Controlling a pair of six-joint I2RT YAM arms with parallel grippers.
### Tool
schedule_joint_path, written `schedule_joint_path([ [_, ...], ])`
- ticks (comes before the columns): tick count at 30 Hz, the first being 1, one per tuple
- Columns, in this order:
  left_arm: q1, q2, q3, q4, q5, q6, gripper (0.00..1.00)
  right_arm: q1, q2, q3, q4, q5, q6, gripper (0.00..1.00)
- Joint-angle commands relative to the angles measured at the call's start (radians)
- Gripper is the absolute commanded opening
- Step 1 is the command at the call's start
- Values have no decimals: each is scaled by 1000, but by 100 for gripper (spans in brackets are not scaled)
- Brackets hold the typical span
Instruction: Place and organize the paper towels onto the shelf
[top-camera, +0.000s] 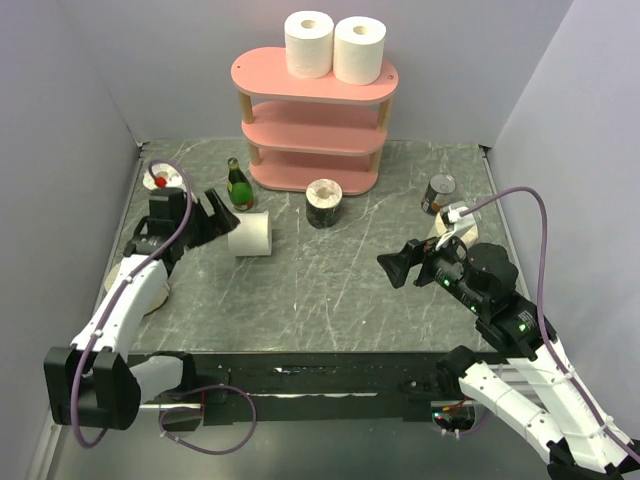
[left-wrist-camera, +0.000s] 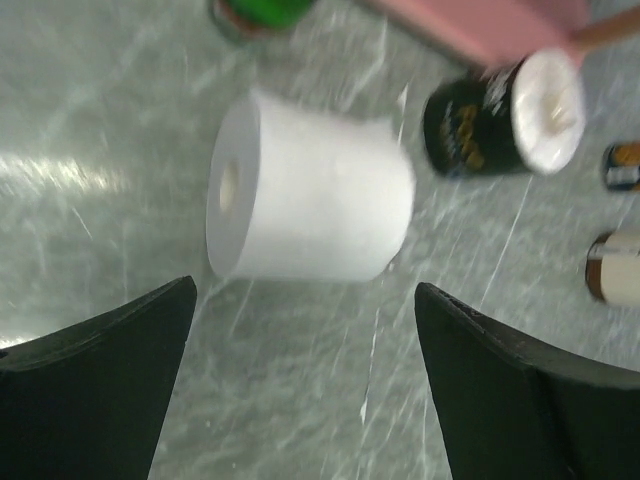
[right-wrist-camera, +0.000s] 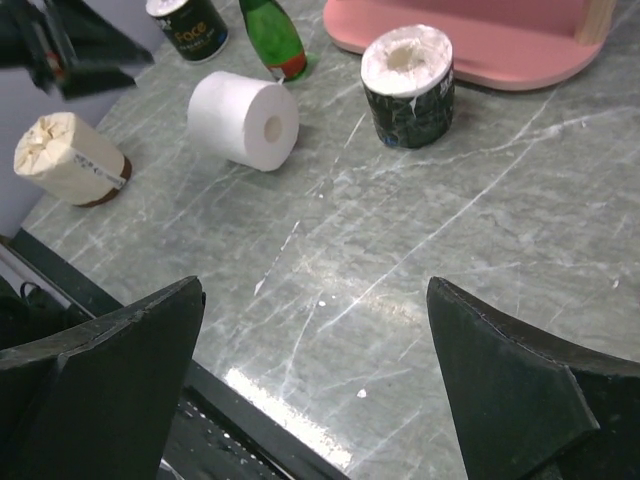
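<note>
The pink shelf stands at the back, and two white paper towels stand on its top board. Another white roll lies on its side on the table. My left gripper is open just short of that roll, with nothing between its fingers. A dark-banded roll stands in front of the shelf's bottom board. My right gripper is open and empty over bare table at the right.
A green bottle stands left of the shelf, and a metal can at the right. A second dark-banded roll and a cream roll sit by the left wall near my left arm. Grey walls close in both sides.
</note>
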Motion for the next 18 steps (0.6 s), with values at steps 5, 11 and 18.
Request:
schedule_joint_path([
  [5,54,71,-100,199,221,-88,96,5,-30,-5,61,-19,8,100],
  [11,55,137,-166,351,189,-148,96,4,-34,-22,89,-36,23,100],
  [18,54,164,-187,396,143,-137,98,5,-35,-20,84,-21,9,100],
])
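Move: The lying white paper towel roll is about 4 cm ahead of the left hand, 6 cm to its right and 12 cm below. The green bottle stands some 10 cm beyond the roll and 2 cm left of it; the dark-wrapped roll by the shelf, 18 cm right of the white roll and 6 cm farther out. From the right hand the white roll lies roughly 19 cm ahead, 32 cm left and 22 cm below. The left hand sinks about 7 cm towards the lying white roll, fingers staying wide open, left side dipping 10 degrees. ##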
